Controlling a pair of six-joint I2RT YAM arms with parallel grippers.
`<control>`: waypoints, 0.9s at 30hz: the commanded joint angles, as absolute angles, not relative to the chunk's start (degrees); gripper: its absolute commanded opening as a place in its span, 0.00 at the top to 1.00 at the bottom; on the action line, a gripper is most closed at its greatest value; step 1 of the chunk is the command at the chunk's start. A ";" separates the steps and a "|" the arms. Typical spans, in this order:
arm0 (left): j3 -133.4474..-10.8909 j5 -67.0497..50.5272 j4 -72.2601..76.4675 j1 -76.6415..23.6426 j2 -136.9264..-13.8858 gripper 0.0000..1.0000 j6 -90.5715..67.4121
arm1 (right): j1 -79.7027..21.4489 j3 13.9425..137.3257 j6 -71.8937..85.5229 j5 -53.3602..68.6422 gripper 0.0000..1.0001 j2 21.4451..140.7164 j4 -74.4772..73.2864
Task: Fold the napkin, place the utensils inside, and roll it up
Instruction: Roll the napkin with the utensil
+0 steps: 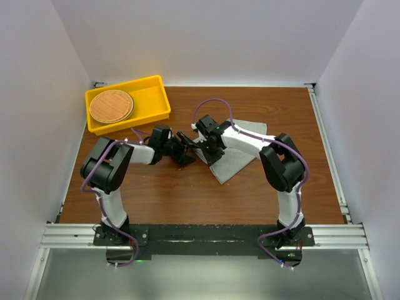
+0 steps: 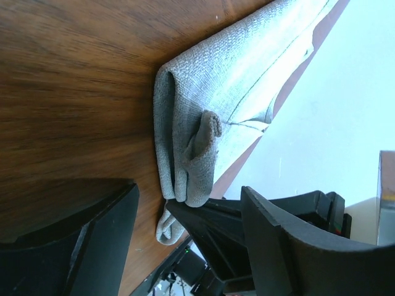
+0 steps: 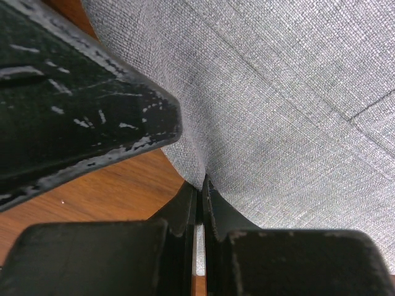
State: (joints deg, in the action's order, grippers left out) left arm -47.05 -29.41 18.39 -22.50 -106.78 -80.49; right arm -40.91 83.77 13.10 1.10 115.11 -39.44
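Observation:
The grey napkin [image 1: 236,157] lies folded on the wooden table right of centre. My right gripper [image 1: 209,150] is shut on its left edge. In the right wrist view the cloth [image 3: 290,92] bunches into the closed tips [image 3: 200,185]. My left gripper [image 1: 186,151] stands open just left of that edge. In its wrist view the folded end of the napkin [image 2: 234,80] lies ahead of its spread jaws [image 2: 190,191], and the right gripper's black fingers [image 2: 213,225] pinch the cloth between them. The utensils are out of view.
A yellow tray [image 1: 155,100] sits at the back left with a round brown woven disc [image 1: 111,106] in it. White walls close in the table on three sides. A left finger [image 3: 80,111] crowds the right wrist view.

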 commanded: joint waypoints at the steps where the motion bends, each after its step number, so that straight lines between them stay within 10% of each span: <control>1: -48.78 -26.72 13.45 -23.03 -108.45 0.29 -81.12 | -40.26 85.25 14.15 2.37 1.00 110.92 -38.50; 14: -50.89 -26.46 13.62 -24.61 -112.67 0.34 -79.10 | -39.46 86.48 13.80 3.34 1.00 109.86 -38.41; 27: -54.49 -23.99 12.48 -24.70 -116.72 0.59 -73.30 | -39.20 86.49 10.46 5.36 1.00 111.62 -38.06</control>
State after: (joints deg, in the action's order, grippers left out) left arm -53.69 -29.80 17.45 -24.47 -113.43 -78.81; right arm -39.33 84.75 12.29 3.42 113.51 -39.40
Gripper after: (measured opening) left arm 0.448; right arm 0.029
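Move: Just beyond the left fingertips lies the napkin's rolled left end, about 3 cm to the right, 1 cm ahead and 2 cm below the hand. The right gripper's tips are some 7 cm right of the left hand and 4 cm back; the flat part of the napkin is centred 15 cm to its right, level with it and 3 cm lower. From the right hand, which pinches the napkin's edge, that left end is roughly 4 cm ahead and 4 cm left. Easing its open fingers over the napkin's left end, the left hand slides about 2 cm to the right, sinking and edging forward by about 1 cm each, and narrows its gap late on, from nearly three quarters open to under half. The right gripper keeps its pinch on the napkin's edge and raises it about 1.5 cm, drifting 1 cm forward. ##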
